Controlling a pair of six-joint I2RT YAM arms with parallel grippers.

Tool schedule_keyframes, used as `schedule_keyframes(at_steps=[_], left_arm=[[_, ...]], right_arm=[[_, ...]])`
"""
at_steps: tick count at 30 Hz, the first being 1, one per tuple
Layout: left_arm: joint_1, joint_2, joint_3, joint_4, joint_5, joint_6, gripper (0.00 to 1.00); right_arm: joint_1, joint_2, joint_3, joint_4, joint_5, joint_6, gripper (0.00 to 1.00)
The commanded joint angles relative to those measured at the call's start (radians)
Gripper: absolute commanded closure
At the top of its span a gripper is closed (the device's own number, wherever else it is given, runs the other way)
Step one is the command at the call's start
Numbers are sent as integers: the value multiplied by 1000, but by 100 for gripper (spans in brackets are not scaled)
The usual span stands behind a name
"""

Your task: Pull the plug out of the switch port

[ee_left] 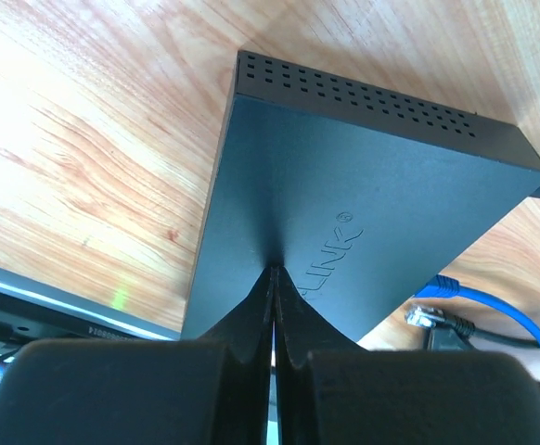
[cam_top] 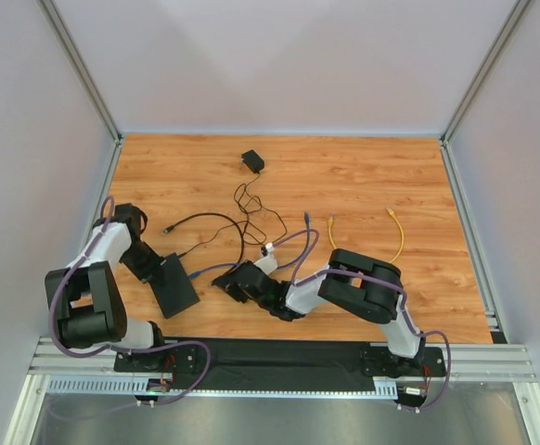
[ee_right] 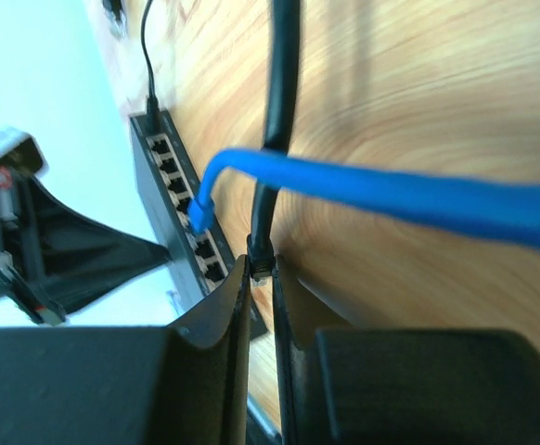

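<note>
The switch (cam_top: 175, 286) (ee_left: 363, 185) lies flat at the near left, its row of sockets (ee_right: 179, 190) facing right. My left gripper (cam_top: 156, 269) (ee_left: 273, 271) is shut, with its tips resting on the switch's top. My right gripper (cam_top: 225, 284) (ee_right: 262, 267) is shut on the plug (ee_right: 263, 260) of a thick black cable (ee_right: 279, 111). That plug is out of the sockets, a short way from the switch's near end. A blue plug (ee_right: 199, 214) (ee_left: 435, 286) sits in a middle port. A thin black lead (ee_right: 148, 83) enters the far end.
The blue cable (cam_top: 279, 248) runs right across the wood. A small black adapter block (cam_top: 252, 160) with its thin lead lies at the back. Two yellow cable ends (cam_top: 395, 232) (cam_top: 332, 228) lie to the right. Metal rails (cam_top: 279, 357) edge the near side.
</note>
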Motion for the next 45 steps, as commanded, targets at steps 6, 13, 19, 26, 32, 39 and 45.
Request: schedule_keyframes(at_steps=[6,13,19,26,32,39,45], left_arm=[[-31,-103,-54,65,-117,16,100],[-31,-305,-69,108,-36,36,98],[-29,-480,-74,147,53,76,75],[-31,-615,-127,256,177,105,51],[-34,-617,-144,299,268,125,50],[-38,-621,-146,302,273,126,51],[-38,-618,-155,314,282,128,51]], right_arm=[[25,-141,-38,-100,-38,-258,100],[29,-270,-125,-166,-83,-286,100],[28,-379,-176,-290,-89,-298,100],[17,-583,-288,-465,-40,-274,100],[-30,-865,-319,-790,89,-194,100],[-78,-1068,-349,-1083,127,19,100],[-91,-1051,-198,-1197,219,-246,100]])
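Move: The right fingers already hold the black cable's freed plug. The open board it is taken to lies about 24 cm to their right and 4 cm nearer; the yellow cable's middle is some 41 cm right and 11 cm ahead. The switch's middle is 12 cm left, 1 cm back, the blue plug 6 cm left, 2 cm ahead. The left fingertips rest on the switch, its middle 3 cm right, 2 cm back and 2 cm below. Back and slightly right first, then in a long sweep rightward, the right hand carries the pinched black plug away from the switch, about 24 cm right and 9 cm up, rolling some 25 degrees left side down. The left hand lifts its fingertips off the switch top, rising 10 cm while going forward and right, opening halfway and tilting its fingers about 45 degrees forward. ##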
